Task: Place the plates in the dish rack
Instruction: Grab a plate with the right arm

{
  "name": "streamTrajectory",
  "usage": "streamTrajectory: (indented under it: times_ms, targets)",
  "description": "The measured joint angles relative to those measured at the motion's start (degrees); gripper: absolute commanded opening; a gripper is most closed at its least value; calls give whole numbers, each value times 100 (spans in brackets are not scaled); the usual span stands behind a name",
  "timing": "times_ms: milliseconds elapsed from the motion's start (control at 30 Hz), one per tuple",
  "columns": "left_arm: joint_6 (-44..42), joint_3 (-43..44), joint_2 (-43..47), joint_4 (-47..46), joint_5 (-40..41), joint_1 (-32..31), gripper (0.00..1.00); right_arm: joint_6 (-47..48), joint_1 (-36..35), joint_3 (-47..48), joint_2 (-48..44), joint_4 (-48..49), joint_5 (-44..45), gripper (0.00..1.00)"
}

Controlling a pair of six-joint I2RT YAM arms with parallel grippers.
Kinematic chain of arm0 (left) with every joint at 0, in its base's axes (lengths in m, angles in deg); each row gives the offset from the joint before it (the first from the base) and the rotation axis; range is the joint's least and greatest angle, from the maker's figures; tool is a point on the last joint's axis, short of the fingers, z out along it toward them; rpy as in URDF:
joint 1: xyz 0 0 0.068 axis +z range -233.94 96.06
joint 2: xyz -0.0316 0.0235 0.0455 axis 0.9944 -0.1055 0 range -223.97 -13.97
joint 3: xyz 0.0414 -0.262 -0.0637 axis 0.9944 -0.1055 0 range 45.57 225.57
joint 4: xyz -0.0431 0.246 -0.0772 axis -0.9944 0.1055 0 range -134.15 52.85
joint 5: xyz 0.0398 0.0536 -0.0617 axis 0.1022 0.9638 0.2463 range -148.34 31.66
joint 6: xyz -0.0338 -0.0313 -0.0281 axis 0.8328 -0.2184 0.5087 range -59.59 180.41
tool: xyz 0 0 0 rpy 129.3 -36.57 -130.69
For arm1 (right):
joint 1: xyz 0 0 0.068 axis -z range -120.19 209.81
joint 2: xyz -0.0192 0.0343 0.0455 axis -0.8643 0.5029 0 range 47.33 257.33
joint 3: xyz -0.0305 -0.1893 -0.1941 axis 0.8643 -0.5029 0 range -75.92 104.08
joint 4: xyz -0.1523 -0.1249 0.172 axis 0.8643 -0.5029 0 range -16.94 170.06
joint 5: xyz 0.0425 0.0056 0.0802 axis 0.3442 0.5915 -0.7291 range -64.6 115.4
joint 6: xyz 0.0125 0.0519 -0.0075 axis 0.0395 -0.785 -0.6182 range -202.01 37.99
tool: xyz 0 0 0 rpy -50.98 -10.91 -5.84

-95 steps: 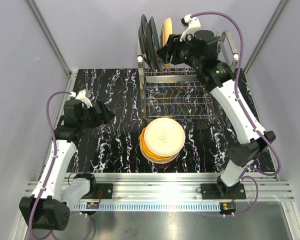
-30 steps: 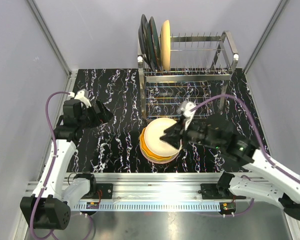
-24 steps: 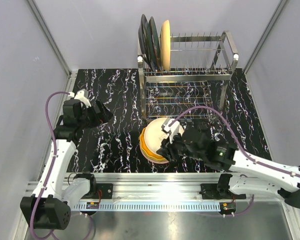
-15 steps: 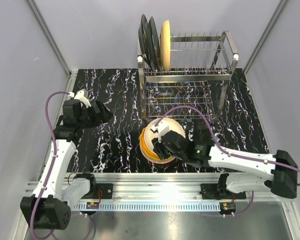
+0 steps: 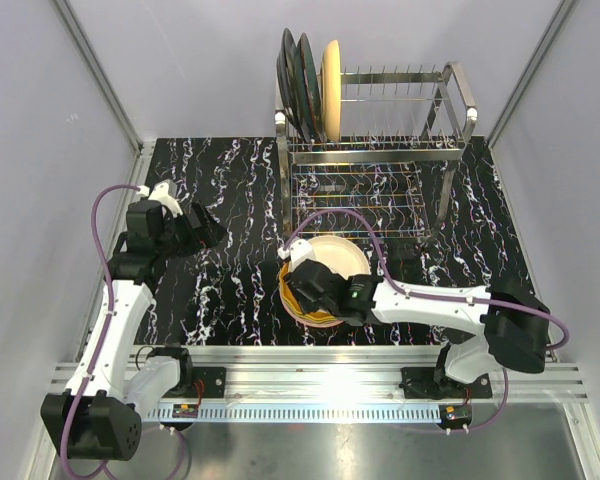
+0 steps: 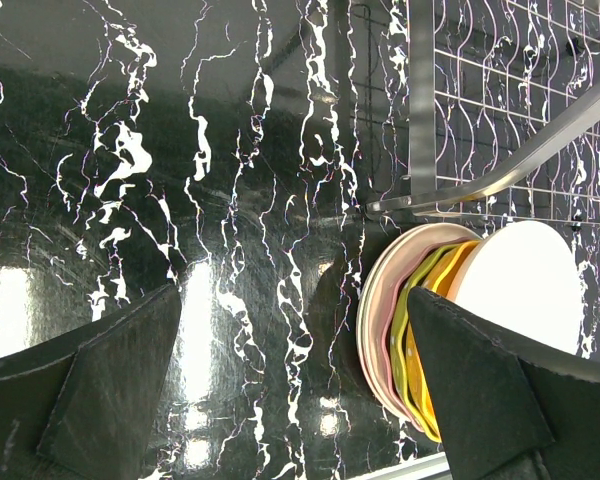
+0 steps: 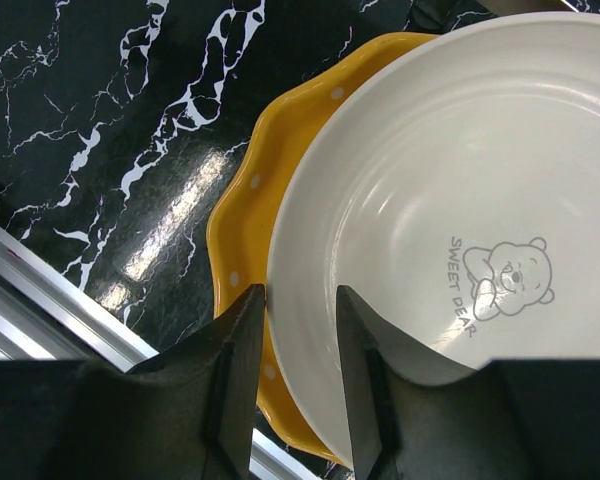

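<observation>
A stack of plates (image 5: 327, 300) lies on the black marble mat. The top one is a cream plate (image 7: 460, 180) with a bear print, and under it sits an orange plate (image 7: 242, 200). My right gripper (image 7: 300, 295) is part open around the cream plate's near-left rim, one finger outside and one inside. In the left wrist view the stack shows pink (image 6: 373, 320), green (image 6: 404, 335) and orange rims. The dish rack (image 5: 380, 150) stands at the back, holding three dark plates (image 5: 295, 85) and a cream-yellow plate (image 5: 331, 75) upright at its left end. My left gripper (image 6: 292, 295) hangs open over bare mat, left of the stack.
The rack's lower wire tier (image 5: 355, 200) lies just behind the stack. Its tubular end frame (image 6: 500, 175) runs close to the stack's far side. An aluminium rail (image 5: 320, 365) borders the near edge, and grey walls enclose the sides and back.
My right arm came down from the rack to the stack and swung left round it. Its jaws now straddle the top cream plate's rim. The left arm has not moved.
</observation>
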Motion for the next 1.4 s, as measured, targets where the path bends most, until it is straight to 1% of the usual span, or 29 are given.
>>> streamTrajectory:
  times_ms: [367, 600, 867, 1000, 1033, 1233, 1400]
  targets:
    - [2, 0, 0, -39, -63, 0, 99, -120, -111, 170, 343, -74, 131, 41]
    - [2, 0, 2, -42, -81, 0, 99, -214, -223, 431, 535, -278, 492, 32]
    - [2, 0, 4, -44, -83, 0, 99, -328, -225, 457, 568, -542, 822, 31]
    - [2, 0, 20, -48, -83, 0, 99, -369, -225, 457, 612, -538, 831, 21]
    - [2, 0, 26, -50, -85, 0, 99, -374, -227, 459, 634, -538, 831, 15]
    - [2, 0, 39, -57, -85, 0, 99, -337, -328, 595, 647, -579, 940, 0]
    - [0, 0, 39, -57, -87, 0, 99, -332, -380, 608, 291, -706, 955, 0]
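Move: The right gripper, part open, is poised at the near-left rim of the white plate: the plate's middle is about 4 cm ahead, 8 cm to the right and 2 cm below. The yellow plate's middle lies 2 cm ahead, 6 right and 4 below. The dish rack's near-left foot stands some 12 cm ahead and 1 left, 6 lower. From the left hand the white plate is about 23 cm right, 6 back and 12 below. Sink the right gripper barely 2 cm at the white plate's near-left rim, edging about 1 cm left and then back right while the wrist rolls its left side down and turns slightly clockwise. Shut the fingers until they pinch the rim, then lift about 3 cm with the grip kept. ##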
